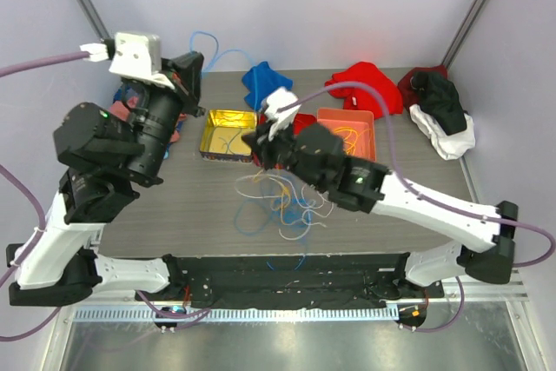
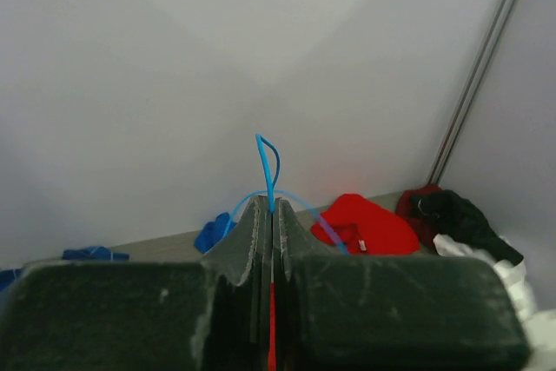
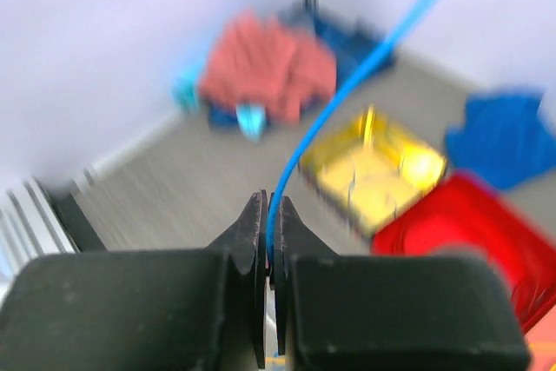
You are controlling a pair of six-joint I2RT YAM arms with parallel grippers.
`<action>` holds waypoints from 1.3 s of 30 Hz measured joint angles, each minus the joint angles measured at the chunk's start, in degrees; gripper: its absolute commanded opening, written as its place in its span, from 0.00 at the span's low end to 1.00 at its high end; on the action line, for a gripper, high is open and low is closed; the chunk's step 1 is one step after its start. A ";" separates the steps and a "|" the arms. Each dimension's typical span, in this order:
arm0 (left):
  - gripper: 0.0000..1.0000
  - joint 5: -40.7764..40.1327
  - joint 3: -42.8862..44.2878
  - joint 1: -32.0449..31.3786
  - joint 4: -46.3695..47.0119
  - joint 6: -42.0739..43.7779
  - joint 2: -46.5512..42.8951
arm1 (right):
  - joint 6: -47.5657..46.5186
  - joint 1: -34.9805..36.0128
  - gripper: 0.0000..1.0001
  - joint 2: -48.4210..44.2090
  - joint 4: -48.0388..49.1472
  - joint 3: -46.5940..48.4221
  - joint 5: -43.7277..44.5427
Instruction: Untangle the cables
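Note:
The cables (image 1: 280, 201) lie in a loose tangle of white, yellow, orange and blue loops on the grey table, just in front of my right arm. My left gripper (image 1: 189, 69) is raised high at the back left and is shut on a blue cable (image 1: 214, 41). In the left wrist view a small loop of that blue cable (image 2: 269, 167) sticks up from the closed left gripper (image 2: 272, 206). My right gripper (image 1: 257, 143) hovers by the yellow tray and above the tangle. In the right wrist view the right gripper (image 3: 272, 208) is shut on a blue cable (image 3: 347, 84) that runs up and to the right.
A yellow tray (image 1: 228, 115) and an orange tray (image 1: 346, 115) holding thin wires sit mid-table. Blue cloth (image 1: 263, 82), red cloth (image 1: 369, 84) and dark and white clothes (image 1: 445, 115) lie along the back and right. More cloths (image 1: 122, 109) lie at the left.

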 measured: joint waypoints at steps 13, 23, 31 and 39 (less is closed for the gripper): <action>0.00 -0.31 -17.66 -0.02 2.64 -6.64 -9.20 | -4.20 0.00 0.01 -7.96 1.03 22.43 -0.85; 0.00 4.02 -27.52 0.00 6.95 -11.02 -16.52 | -3.37 0.11 0.01 -5.64 -3.61 19.78 -3.78; 0.19 18.34 -32.87 -0.02 8.81 -17.09 -19.47 | -1.66 0.11 0.01 -5.81 -5.18 14.40 -2.40; 0.50 30.14 -45.92 -0.02 13.03 -22.71 -20.24 | 0.59 0.11 0.01 -5.88 -4.94 13.99 0.52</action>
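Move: My left and right hands both grip the blue cable. Its stretch just under my right fingers hangs about 6 cm right of my left hand, level with it in reach and some 28 cm lower; from my right hand it is about 3 cm straight below. The heap of cables lies about 15 cm right of my left hand, 2 cm back and 59 cm down. The yellow tray is about 20 cm ahead and 3 cm left of my left hand, the red tray 20 cm ahead and 12 cm right. I haul the blue cable up with my right hand, about 24 cm and slightly right, fingertips tipping up, then sink some 10 cm and hold there, keeping the pinch. My left hand drops about 6 cm, then swings right and back, turning some 35 degrees clockwise; its fingers open and let go of the cable as it sinks further towards the stretch hanging under my right hand. ##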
